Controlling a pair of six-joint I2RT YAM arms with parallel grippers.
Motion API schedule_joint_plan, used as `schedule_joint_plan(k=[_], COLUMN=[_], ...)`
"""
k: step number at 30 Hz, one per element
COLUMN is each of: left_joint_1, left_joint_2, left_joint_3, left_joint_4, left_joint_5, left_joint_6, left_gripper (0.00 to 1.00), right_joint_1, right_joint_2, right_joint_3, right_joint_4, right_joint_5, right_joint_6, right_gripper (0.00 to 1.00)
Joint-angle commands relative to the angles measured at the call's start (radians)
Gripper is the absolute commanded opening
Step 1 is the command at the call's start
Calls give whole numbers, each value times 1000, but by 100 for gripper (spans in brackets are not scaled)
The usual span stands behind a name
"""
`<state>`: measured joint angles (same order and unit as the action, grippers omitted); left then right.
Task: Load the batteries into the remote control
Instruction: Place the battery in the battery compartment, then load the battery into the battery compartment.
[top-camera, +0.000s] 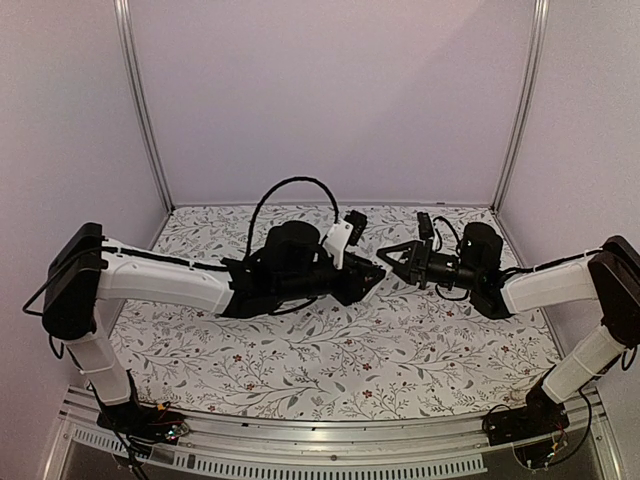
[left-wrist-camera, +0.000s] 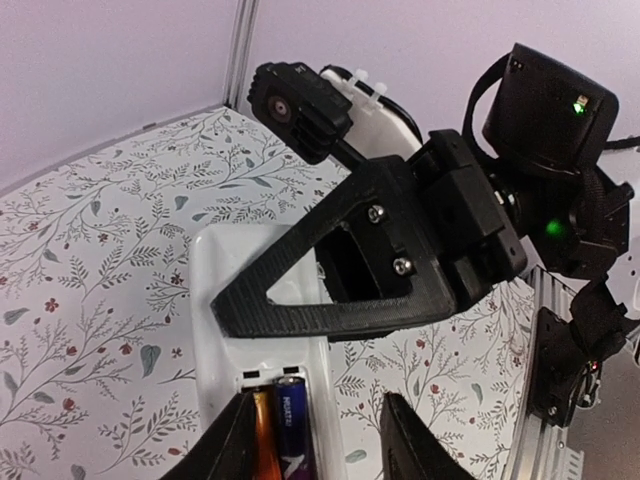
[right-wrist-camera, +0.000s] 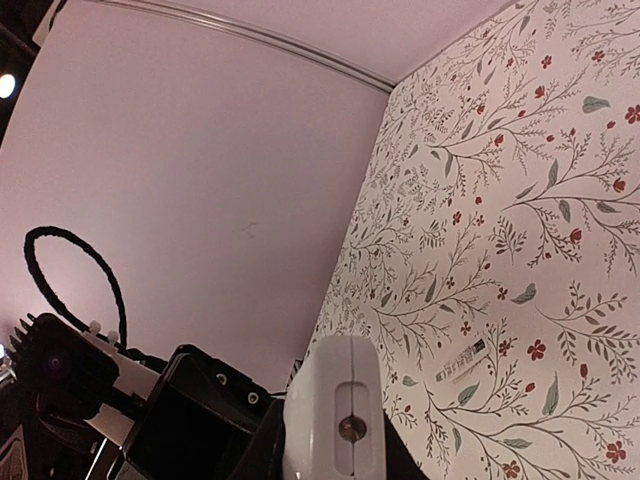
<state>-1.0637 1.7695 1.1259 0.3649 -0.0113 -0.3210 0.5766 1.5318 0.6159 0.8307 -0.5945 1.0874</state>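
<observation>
The white remote control (left-wrist-camera: 212, 300) hangs in the air with its back up and its battery bay uncovered. Two batteries lie side by side in the bay, an orange one (left-wrist-camera: 264, 440) and a dark one (left-wrist-camera: 293, 425). My right gripper (right-wrist-camera: 335, 455) is shut on the remote (right-wrist-camera: 335, 400); its triangular black finger (left-wrist-camera: 330, 312) lies across the remote's back. My left gripper (left-wrist-camera: 320, 455) is open and straddles the bay end. Its left finger overlaps the orange battery and its right finger stands clear of the remote. In the top view both grippers (top-camera: 368, 278) (top-camera: 392, 262) meet above mid-table.
A floral mat (top-camera: 330, 350) covers the table, with a small printed label (right-wrist-camera: 460, 362) on it. Pale walls and aluminium posts (top-camera: 140, 100) close the back and sides. A black cable loop (top-camera: 290, 190) arches over the left arm.
</observation>
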Motion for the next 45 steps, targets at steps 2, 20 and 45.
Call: schedule_joint_plan(k=[2, 20, 45], left_joint_1=[25, 106, 88], left_joint_2=[-43, -214, 22], left_joint_3=[-52, -224, -175], left_joint_4=[5, 19, 407], left_joint_5=[-53, 1, 126], left_joint_6=[23, -328, -851], left_gripper=[46, 99, 100], right_joint_1=[9, 8, 58], right_joint_2=[1, -49, -46], right_joint_3=[5, 31, 39], right_joint_4=[55, -30, 47], right_joint_5=[-44, 62, 219], right_joint_6=[20, -134, -161], right_gripper=[0, 0, 0])
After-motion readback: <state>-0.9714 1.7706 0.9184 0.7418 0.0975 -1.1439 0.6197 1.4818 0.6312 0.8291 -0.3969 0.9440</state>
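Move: Just beyond the left hand's half-open fingers, the blue battery lies in the remote's compartment, about 1 cm ahead, 2 cm to the right and 1 cm lower. The orange battery sits beside it, roughly 2 cm ahead, 1 cm right and 1 cm below the left hand. The right gripper's fingers are some 2 cm ahead, 4 cm right and 3 cm up. From the right hand, the blue battery is about 1 cm back, 2 cm left and 4 cm down. Backing off the remote, the left hand goes about 7 cm left and slightly up as its fingers open wide, then returns some 4 cm right and a little down, rolling about 50 degrees counter-clockwise as seen from behind the hand. The right hand keeps its grip on the remote, lifting it about 2.5 cm and slightly forward while turning it a little. ##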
